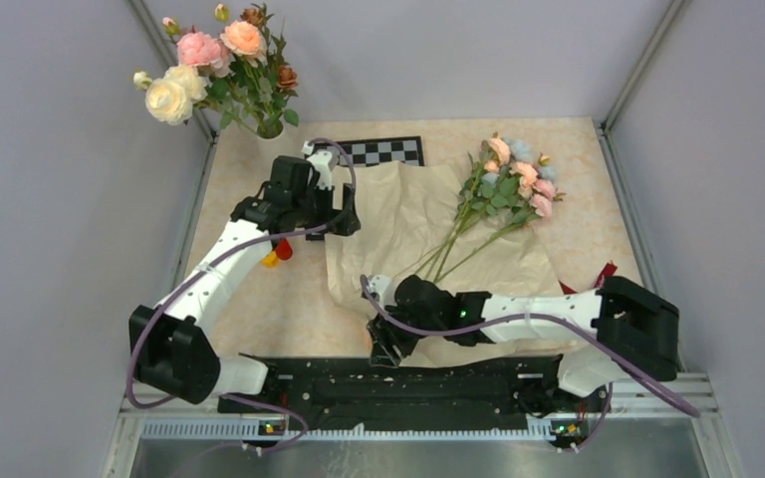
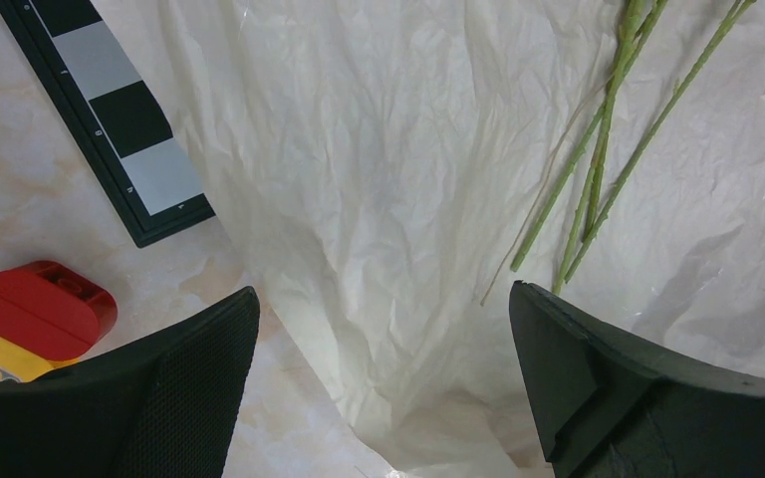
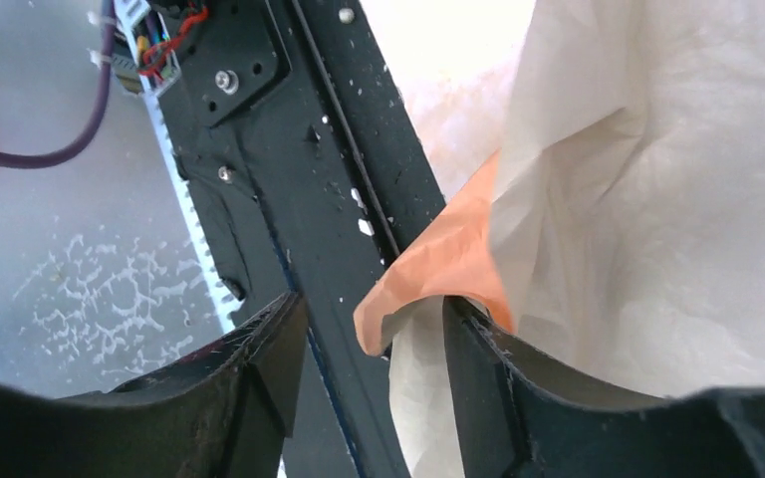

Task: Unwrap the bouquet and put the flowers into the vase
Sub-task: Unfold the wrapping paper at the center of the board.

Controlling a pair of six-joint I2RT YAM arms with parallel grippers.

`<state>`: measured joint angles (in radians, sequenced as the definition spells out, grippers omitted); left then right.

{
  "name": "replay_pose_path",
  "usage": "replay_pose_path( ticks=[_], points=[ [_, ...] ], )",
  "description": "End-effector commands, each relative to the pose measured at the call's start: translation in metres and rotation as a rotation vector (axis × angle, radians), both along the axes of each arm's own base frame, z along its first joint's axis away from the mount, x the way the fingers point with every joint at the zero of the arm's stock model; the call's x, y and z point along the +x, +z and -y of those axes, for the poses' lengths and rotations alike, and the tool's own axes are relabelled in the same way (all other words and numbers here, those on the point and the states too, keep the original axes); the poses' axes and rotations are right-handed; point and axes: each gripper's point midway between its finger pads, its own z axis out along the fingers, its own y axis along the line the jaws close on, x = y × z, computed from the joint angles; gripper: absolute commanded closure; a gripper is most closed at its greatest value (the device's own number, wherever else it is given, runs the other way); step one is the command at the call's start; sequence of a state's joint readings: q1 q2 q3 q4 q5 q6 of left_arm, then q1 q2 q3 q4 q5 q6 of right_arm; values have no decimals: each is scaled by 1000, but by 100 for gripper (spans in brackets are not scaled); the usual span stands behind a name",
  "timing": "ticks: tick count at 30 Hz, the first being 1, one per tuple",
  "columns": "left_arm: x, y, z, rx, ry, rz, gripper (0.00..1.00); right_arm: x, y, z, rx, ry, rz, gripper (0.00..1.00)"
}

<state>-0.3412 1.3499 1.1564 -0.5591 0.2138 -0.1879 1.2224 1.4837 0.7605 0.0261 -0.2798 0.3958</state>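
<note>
The bouquet is unwrapped: its crinkled paper [image 1: 408,214] lies spread flat on the table. The flowers [image 1: 514,179], pale blue and peach blooms, rest on its far right part, their green stems [image 2: 608,129] running back across the sheet. My left gripper [image 2: 383,329] hovers open over the paper's left part [image 2: 379,179], with nothing between its fingers. At the sheet's near edge my right gripper [image 3: 374,302] stands with jaws apart. An orange-backed paper corner [image 3: 438,269] drapes against its right finger, not pinched. A white vase [image 1: 271,128] stands at the back left corner.
Large cream and pink roses [image 1: 214,65] fill the back-left vase. A chessboard [image 1: 383,151] lies at the back, partly under the paper. A red and yellow toy [image 2: 45,309] sits beside the left arm. Dark red ribbon [image 1: 603,274] shows by the right arm. The black base rail [image 3: 319,149] runs under the right gripper.
</note>
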Motion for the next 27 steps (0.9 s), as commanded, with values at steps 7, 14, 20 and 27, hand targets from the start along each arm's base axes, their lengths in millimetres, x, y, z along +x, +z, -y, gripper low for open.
replay_pose_path(
  ticks=[7, 14, 20, 27],
  points=[
    [2, 18, -6, -9, 35, 72, 1, 33, 72, 10, 127, -177, 156, 27],
    [3, 19, -9, 2, 52, 83, 1, 66, 68, 30, 159, -364, 125, 25],
    [4, 17, -11, 9, 58, 82, 1, 84, 68, 49, 214, -474, 101, 25],
    [4, 17, -11, 9, 58, 82, 1, 95, 45, 62, 164, -539, 101, 27]
  ],
)
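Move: The front-left flap of the wrapping paper lies right at my half-open right fingers, about 2 cm ahead, 2 cm to their left and 3 cm lower. The table's front edge is roughly straight below them, some 5 cm down. The flower stem ends are about 17 cm ahead of this hand and 8 cm to its right, 4 cm lower. From my left hand, the flap lies some 26 cm back, 5 cm left and 15 cm lower. I let the flap go with my right hand, opening the fingers wider as I rise about 6 cm off the front edge. Then I swing forward and right over the paper towards the stem ends, roughly 9 cm forward and 6 cm right in all, sinking back a few centimetres on the way and turning the hand some 30 degrees clockwise. ##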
